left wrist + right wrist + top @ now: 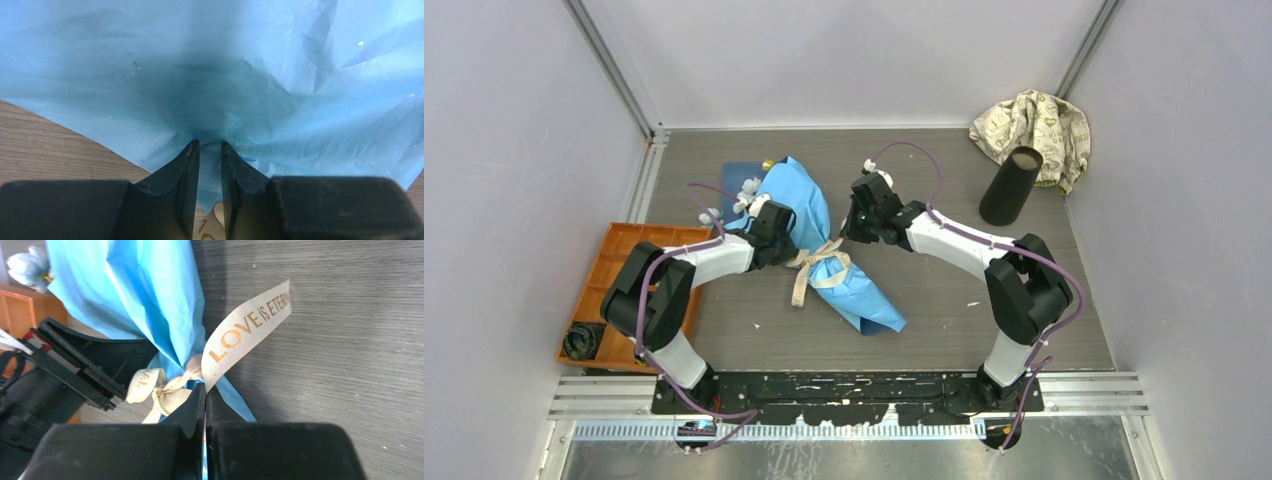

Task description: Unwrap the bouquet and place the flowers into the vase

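The bouquet (809,205) lies slantwise on the dark table, wrapped in blue paper (250,75) and tied at its waist with a cream ribbon (820,268). Pale flowers (746,192) poke out at its upper left end, and one bloom (22,265) shows in the right wrist view. My left gripper (210,145) is part open over a fold of the blue paper beside the knot. My right gripper (205,387) is shut on the base of a printed ribbon tail (245,327), next to the bow (160,390). The black vase (1011,186) stands at the back right, apart from both arms.
A beige patterned cloth (1039,125) is bunched in the back right corner behind the vase. An orange tray (629,270) sits at the left edge with a black object (582,340) in its near corner. Grey walls close in three sides.
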Motion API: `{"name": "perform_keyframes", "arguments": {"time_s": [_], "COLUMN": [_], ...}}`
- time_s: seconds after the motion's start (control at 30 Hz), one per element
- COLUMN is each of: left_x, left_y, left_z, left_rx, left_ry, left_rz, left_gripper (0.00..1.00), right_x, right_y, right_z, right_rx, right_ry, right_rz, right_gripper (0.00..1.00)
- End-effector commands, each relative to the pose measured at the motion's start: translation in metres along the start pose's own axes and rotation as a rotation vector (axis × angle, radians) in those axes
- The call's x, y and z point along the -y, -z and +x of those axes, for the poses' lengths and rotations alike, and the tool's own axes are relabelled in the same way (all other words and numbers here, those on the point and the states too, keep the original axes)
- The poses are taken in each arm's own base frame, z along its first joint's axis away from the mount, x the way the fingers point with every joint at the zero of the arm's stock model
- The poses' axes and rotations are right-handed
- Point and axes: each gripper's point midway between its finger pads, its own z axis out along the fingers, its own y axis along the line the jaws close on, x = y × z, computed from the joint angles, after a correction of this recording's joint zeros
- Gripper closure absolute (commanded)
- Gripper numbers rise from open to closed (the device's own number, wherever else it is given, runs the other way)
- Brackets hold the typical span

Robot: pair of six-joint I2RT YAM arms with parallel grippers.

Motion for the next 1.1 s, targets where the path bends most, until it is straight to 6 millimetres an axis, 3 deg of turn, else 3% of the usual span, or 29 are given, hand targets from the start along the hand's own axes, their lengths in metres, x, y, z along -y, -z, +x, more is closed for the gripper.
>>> {"name": "perform_keyframes", "arguments": {"time_s": [0.0,0.13,0.33,0.5,0.67,0.73,0.83,0.93,1.07], "left_x": [-0.062,-0.063,-0.065,-0.067,-0.069,-0.070,-0.066,-0.049,-0.018], "left_y": [-0.010,-0.011,-0.014,-0.015,-0.016,-0.016,-0.014,-0.005,0.024], "left_z": [0.054,0.054,0.056,0.057,0.055,0.054,0.053,0.045,0.023], "left_rx": [-0.164,-0.166,-0.173,-0.177,-0.171,-0.171,-0.177,-0.175,-0.129], "left_ry": [-0.076,-0.079,-0.082,-0.087,-0.095,-0.098,-0.096,-0.101,-0.088], "left_rz": [-0.206,-0.213,-0.224,-0.235,-0.249,-0.255,-0.244,-0.169,-0.037], "left_gripper": [0.75,0.75,0.75,0.75,0.75,0.75,0.76,0.78,0.78], "right_x": [-0.010,0.001,0.019,0.030,0.037,0.036,0.029,0.025,0.027], "right_y": [0.034,0.083,0.182,0.247,0.294,0.302,0.297,0.278,0.244], "right_z": [-0.043,-0.073,-0.118,-0.134,-0.140,-0.140,-0.133,-0.123,-0.108], "right_rx": [0.141,0.274,0.509,0.630,0.710,0.715,0.675,0.614,0.522], "right_ry": [0.055,0.107,0.150,0.157,0.152,0.151,0.156,0.166,0.180], "right_rz": [0.024,0.102,0.208,0.253,0.267,0.253,0.205,0.178,0.183], "right_gripper": [0.99,0.99,0.99,0.99,0.99,0.99,0.99,0.99,0.99]}}
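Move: The bow's knot on the blue wrap sits about 6 cm below the right fingertips and 4 cm to their left, level with them fore and aft; these fingers already hold one ribbon tail. The wrap's closed tip lies some 14 cm back and 8 cm to the right, 9 cm down; the black vase is roughly 12 cm ahead and 30 cm right. From the left hand, at the paper, the knot is about 5 cm right. Keep the ribbon tail pinched in the shut right gripper and pull it away to the right, first low, then climbing steeply, ending about 19 cm higher, 16 cm right and a little back, the wrist tilting up some 25 degrees. Keep the left fingers down at the blue paper; that hand gets drawn about 3 cm right, then starts easing back. ##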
